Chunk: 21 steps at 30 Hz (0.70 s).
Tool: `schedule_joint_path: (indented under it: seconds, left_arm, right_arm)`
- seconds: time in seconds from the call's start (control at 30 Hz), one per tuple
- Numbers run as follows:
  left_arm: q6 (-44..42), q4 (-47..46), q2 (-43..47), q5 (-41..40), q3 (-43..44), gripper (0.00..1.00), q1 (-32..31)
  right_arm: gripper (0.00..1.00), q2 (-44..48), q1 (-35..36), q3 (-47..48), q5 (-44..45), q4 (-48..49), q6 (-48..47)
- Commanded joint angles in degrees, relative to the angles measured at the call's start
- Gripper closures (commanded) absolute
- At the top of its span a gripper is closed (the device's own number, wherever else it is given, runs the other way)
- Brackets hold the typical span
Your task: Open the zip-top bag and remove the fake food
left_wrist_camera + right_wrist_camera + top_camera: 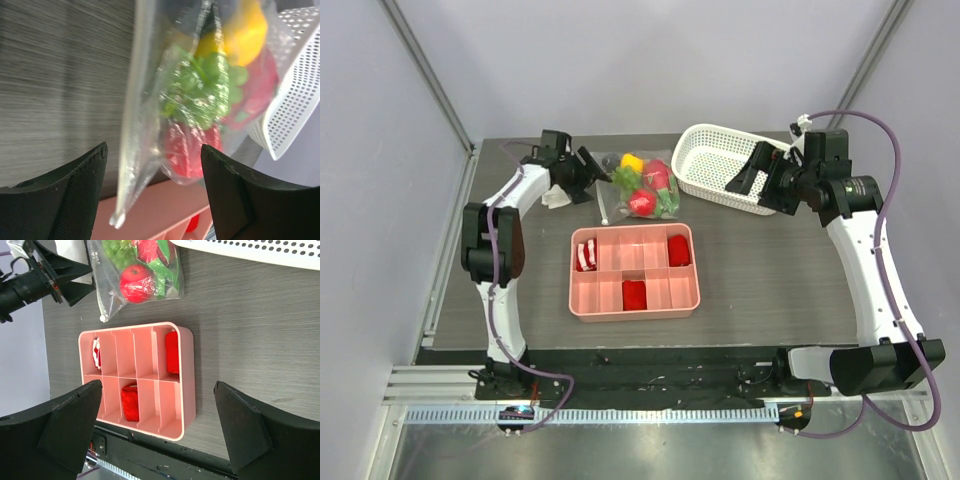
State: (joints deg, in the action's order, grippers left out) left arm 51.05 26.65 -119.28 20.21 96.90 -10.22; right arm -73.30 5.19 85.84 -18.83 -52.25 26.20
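The clear zip-top bag (620,195) lies on the table behind the pink tray, with its zip strip (134,125) along the left edge. The fake food (642,185) is inside it: a yellow pepper (245,30), green leafy pieces (200,90) and red round pieces (190,145). My left gripper (588,170) is open just left of the bag, and in the left wrist view (155,185) the zip edge shows between the spread fingers. My right gripper (745,175) is open and empty, held above the white basket. In the right wrist view (157,420) it looks down on the tray and the bag (107,295).
A pink divided tray (665,292) with red blocks and a striped piece sits mid-table in front of the bag. A white perforated basket (720,160) stands at the back right, close to the bag's right side. A white cloth (557,198) lies under the left arm.
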Motion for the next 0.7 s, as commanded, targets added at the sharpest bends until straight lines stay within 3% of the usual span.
schedule_joint_path:
  seconds: [0.0,0.2,0.3,0.33,0.4,0.43,0.57,0.67]
  left_arm:
    - [-0.4,-2.1,-3.0,2.8,-0.2,0.28,1.5]
    - [1.8,-6.7,-5.6,6.0,0.5,0.35,1.5]
    - [3.2,-9.2,-7.2,7.8,0.8,0.45,1.5]
    - [5.4,-10.7,-7.3,8.5,0.5,0.53,1.6]
    - [8.3,-15.7,-7.2,9.9,-0.9,0.58,1.7]
    - [10.6,-17.0,-7.2,10.5,-1.2,0.69,1.6]
    - [13.2,-19.5,-4.4,10.1,-1.5,0.96,1.6]
    - [14.9,-18.7,-1.6,9.3,-0.4,1.0,1.8]
  right_arm:
    - [0.0,-0.2,0.9,2.6,-0.2,2.4,-0.1]
    - [0.0,-1.5,7.5,1.3,3.3,5.7,0.9]
    - [0.0,-2.2,11.4,-0.5,6.8,10.4,1.0]
    - [0.01,-2.4,12.2,-1.1,7.3,11.8,1.0]
    - [0.0,-3.2,13.0,-2.7,8.9,15.4,1.5]
    - [0.0,-3.7,13.6,-3.0,8.7,16.6,1.7]
    - [0.0,-5.6,17.0,-5.8,10.0,23.8,-0.4]
    - [0.0,-7.5,19.1,-8.4,13.1,32.3,-4.7]
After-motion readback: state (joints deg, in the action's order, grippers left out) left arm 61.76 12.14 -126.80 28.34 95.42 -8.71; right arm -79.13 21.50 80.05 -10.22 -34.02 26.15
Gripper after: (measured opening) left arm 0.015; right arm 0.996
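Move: The left hand is over the zip edge of the zip-top bag: the middle of that edge lies about 2 cm ahead of it, 2 cm to its right and 4 cm below. The red fake food is some 8 cm to this hand's right and 3 cm back, and the pink box 18 cm back and 7 cm right. From the right hand the bag lies roughly 20 cm ahead, 18 cm left and 22 cm down, with the white basket 24 cm straight ahead. Down about 5 cm onto the bag's zip edge goes the left hand, then forward some 3 cm with a little right and a slight rise, rolling its left side down while the fingers shut and pinch the edge. The right hand, still wide open, swings about 9 cm left towards the bag, later also reaching forward and sinking, and turns slightly counter-clockwise. ##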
